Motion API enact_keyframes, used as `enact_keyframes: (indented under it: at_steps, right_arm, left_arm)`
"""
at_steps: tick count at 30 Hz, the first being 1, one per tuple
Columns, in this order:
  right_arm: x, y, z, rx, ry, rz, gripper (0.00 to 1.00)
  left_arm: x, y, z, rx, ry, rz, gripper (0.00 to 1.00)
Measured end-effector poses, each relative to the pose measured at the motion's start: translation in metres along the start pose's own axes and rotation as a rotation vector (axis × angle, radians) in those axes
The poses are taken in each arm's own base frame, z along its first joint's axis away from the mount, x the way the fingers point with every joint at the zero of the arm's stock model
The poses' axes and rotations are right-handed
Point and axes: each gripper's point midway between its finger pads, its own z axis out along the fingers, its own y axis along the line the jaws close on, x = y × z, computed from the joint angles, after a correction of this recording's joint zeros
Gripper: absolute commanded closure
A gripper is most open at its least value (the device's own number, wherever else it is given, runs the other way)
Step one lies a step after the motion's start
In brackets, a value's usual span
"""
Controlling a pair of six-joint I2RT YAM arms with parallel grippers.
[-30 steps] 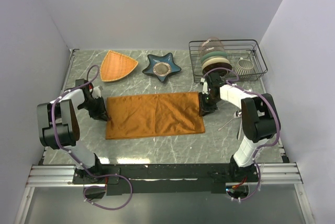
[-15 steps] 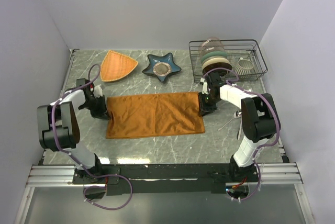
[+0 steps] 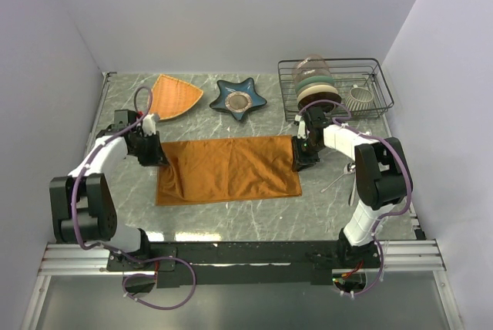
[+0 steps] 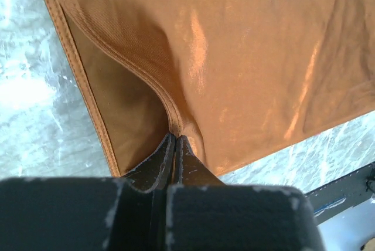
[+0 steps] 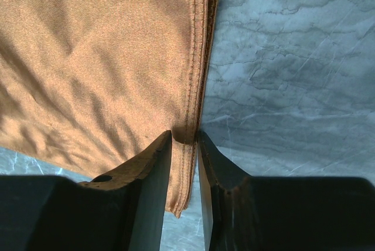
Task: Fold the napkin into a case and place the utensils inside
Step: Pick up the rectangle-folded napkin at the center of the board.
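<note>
The rust-orange napkin (image 3: pixel 231 170) lies doubled as a wide rectangle on the marble table (image 3: pixel 231 210). My left gripper (image 3: pixel 159 153) is shut on the napkin's left edge and holds it raised, so that end curls over. In the left wrist view the jaws (image 4: pixel 176 137) pinch a ridge of the cloth (image 4: pixel 246 57). My right gripper (image 3: pixel 302 157) is at the right end. Its fingers (image 5: pixel 184 136) straddle and nip the stitched hem of the napkin (image 5: pixel 88 57). The thin silver utensils (image 3: pixel 337 181) lie right of the napkin, partly hidden by the right arm. No case shows.
A lighter orange woven triangular plate (image 3: pixel 173 96) and a dark blue star-shaped dish (image 3: pixel 239 99) sit at the back. A wire rack (image 3: pixel 383 87) at the back right holds upright plates and a ribbed cup (image 3: pixel 359 99). Walls close in on the left, the right and the back.
My left gripper has shut on the napkin's left edge and moved back and up, lifting that edge. The right gripper and the right end of the napkin have stayed put.
</note>
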Motion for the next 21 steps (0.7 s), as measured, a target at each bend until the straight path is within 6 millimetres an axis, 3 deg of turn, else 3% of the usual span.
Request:
enact_keyframes:
  at_steps: [3,6,7,8,15,21]
  right_arm:
    - [0.000,0.000,0.000,0.000,0.000,0.000,0.68]
    - [0.000,0.000,0.000,0.000,0.000,0.000,0.68]
    - [0.000,0.000,0.000,0.000,0.000,0.000,0.68]
    - [0.000,0.000,0.000,0.000,0.001,0.000,0.68]
    - [0.000,0.000,0.000,0.000,0.001,0.000,0.67]
    - [0.000,0.000,0.000,0.000,0.002,0.000,0.68]
  left_arm:
    - [0.003,0.007,0.005,-0.039,0.029,-0.033,0.91]
    - [0.008,0.027,0.014,-0.115,0.067,-0.089,0.72]
    - [0.011,0.033,0.015,-0.140,0.080,-0.106,0.61]
    - [0.014,0.039,0.015,-0.170,0.091,-0.126,0.57]
    - [0.016,0.059,0.010,-0.290,0.091,-0.165,0.52]
    - [0.018,0.063,0.012,-0.306,0.100,-0.169,0.56]
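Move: The left hand, shut on the top layer of the folded napkin, hangs some 6 cm above the board. The napkin's left edge lies about 4 cm to this hand's left and 1 cm back. The napkin's middle is level with this hand, about 15 cm to its right; the orange tray stands roughly 21 cm ahead and 1 cm right. From the right hand, that left edge is some 36 cm left and 1 cm back. Left and down, about 5 cm out and a little over 4 cm lower, the left hand brings the pinched top layer back towards the napkin's left edge and lets go of it. Its fingers open to nearly half while the wrist steepens and turns some 12 degrees counter-clockwise, ending with the layered edge between the tips. The right hand stays still, fingers part-open astride the right edge. ##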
